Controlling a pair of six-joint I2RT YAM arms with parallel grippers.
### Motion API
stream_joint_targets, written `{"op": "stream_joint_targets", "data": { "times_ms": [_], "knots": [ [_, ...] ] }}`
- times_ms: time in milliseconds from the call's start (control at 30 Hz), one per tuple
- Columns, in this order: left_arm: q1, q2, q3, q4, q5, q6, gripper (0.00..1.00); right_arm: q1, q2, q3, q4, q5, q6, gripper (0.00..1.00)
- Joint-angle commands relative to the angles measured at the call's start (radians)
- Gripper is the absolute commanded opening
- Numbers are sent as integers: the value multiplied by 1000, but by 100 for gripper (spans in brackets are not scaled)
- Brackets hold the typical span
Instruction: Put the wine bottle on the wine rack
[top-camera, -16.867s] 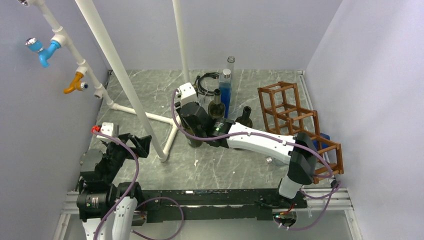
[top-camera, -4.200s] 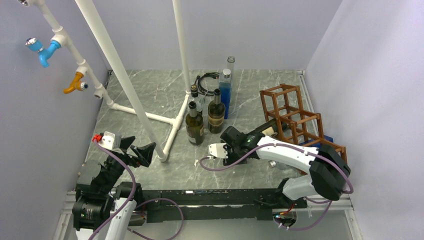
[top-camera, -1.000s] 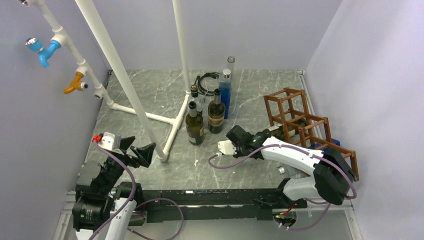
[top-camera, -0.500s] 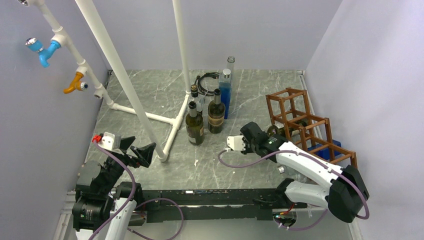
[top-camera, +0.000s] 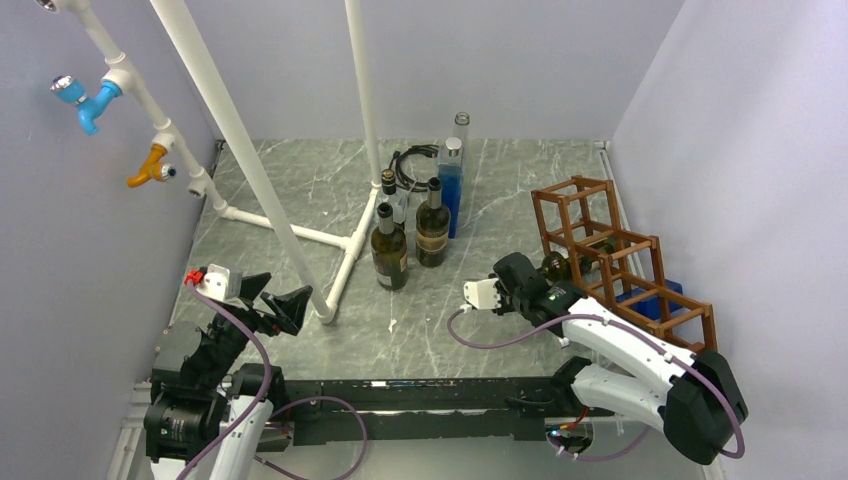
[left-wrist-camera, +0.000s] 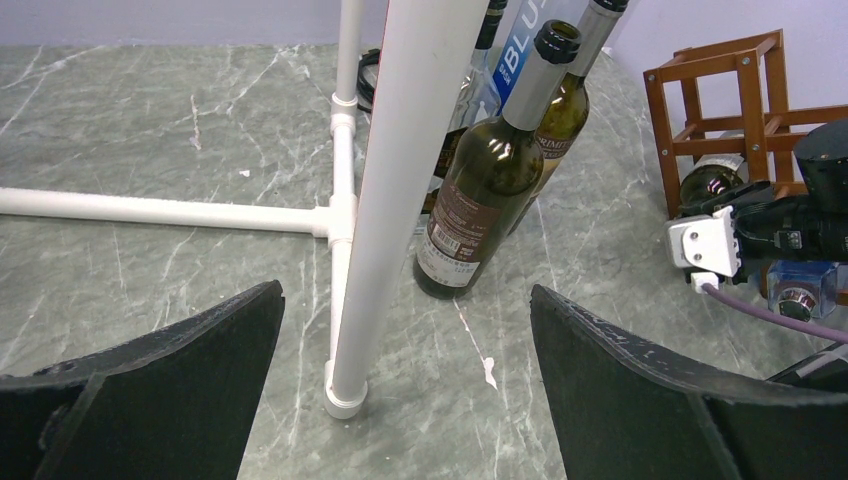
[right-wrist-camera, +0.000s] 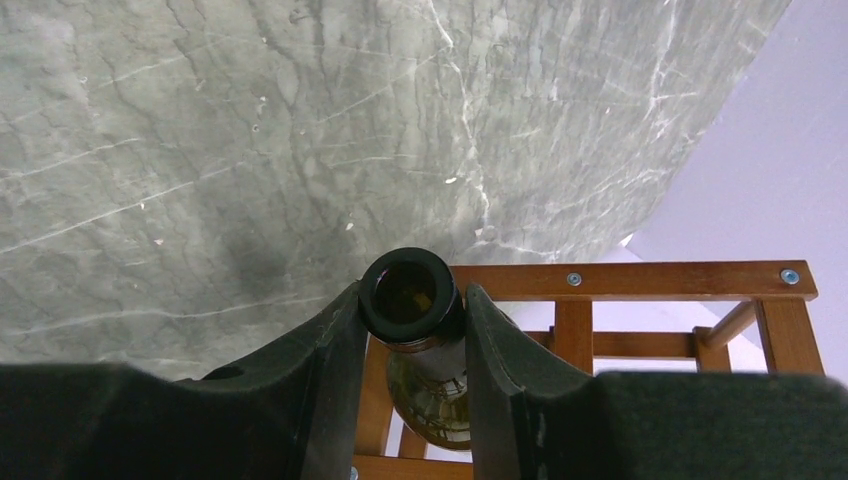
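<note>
The reddish-brown wine rack (top-camera: 620, 255) stands at the right of the table. A dark wine bottle (top-camera: 567, 264) lies on its side in a lower cell, neck pointing left out of the frame. My right gripper (top-camera: 541, 279) is shut on that neck. The right wrist view has the bottle (right-wrist-camera: 432, 385) running away into the wine rack (right-wrist-camera: 640, 281), with my right gripper (right-wrist-camera: 411, 300) pinching just behind the open mouth. My left gripper (top-camera: 272, 302) hangs open at the near left, holding nothing. In its own view, the left gripper (left-wrist-camera: 405, 290) frames a white pipe, the wine rack (left-wrist-camera: 712, 110) far right.
Two dark bottles (top-camera: 390, 252) (top-camera: 433, 225) stand upright mid-table beside a blue bottle (top-camera: 451, 185) and a black cable coil (top-camera: 405, 160). A white pipe frame (top-camera: 290, 232) crosses the left half. A blue object (top-camera: 640, 296) lies under the rack.
My right arm has moved right with the bottle, sliding it deeper into the rack cell. The left arm has moved only slightly.
</note>
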Motion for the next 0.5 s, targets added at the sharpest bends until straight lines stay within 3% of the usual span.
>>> {"op": "stream_joint_targets", "data": {
  "times_ms": [0, 300, 367, 400, 433, 467],
  "knots": [
    [-4, -6, 4, 29, -9, -9, 99, -18, 8, -13, -11, 57, 82, 40],
    [-3, -10, 4, 27, -18, -12, 99, 10, -49, -5, -47, 33, 111, 55],
    [-3, -8, 3, 27, -18, -11, 99, 34, -62, -9, -53, 42, 114, 73],
    [-3, -7, 4, 26, -22, -14, 99, 45, -64, -4, -64, 39, 116, 90],
    [-3, -6, 4, 24, -24, -13, 99, 55, -72, 0, -76, 31, 118, 98],
    [-3, -6, 4, 25, -24, -14, 99, 68, -80, 2, -75, 25, 120, 99]
  ]
}}
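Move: The right hand still has the neck of the wine bottle between its fingers; the bottle's middle lies in the wine rack about 10 cm to the right and 4 cm ahead, slightly lower. The rack's middle is roughly 17 cm right and 2 cm ahead, the blue bottle some 20 cm right and 4 cm back. From the left hand, the held bottle is about 50 cm right, 12 cm ahead and well below. The right hand opens wide, letting go of the bottle's neck, and eases back about 1 cm. ##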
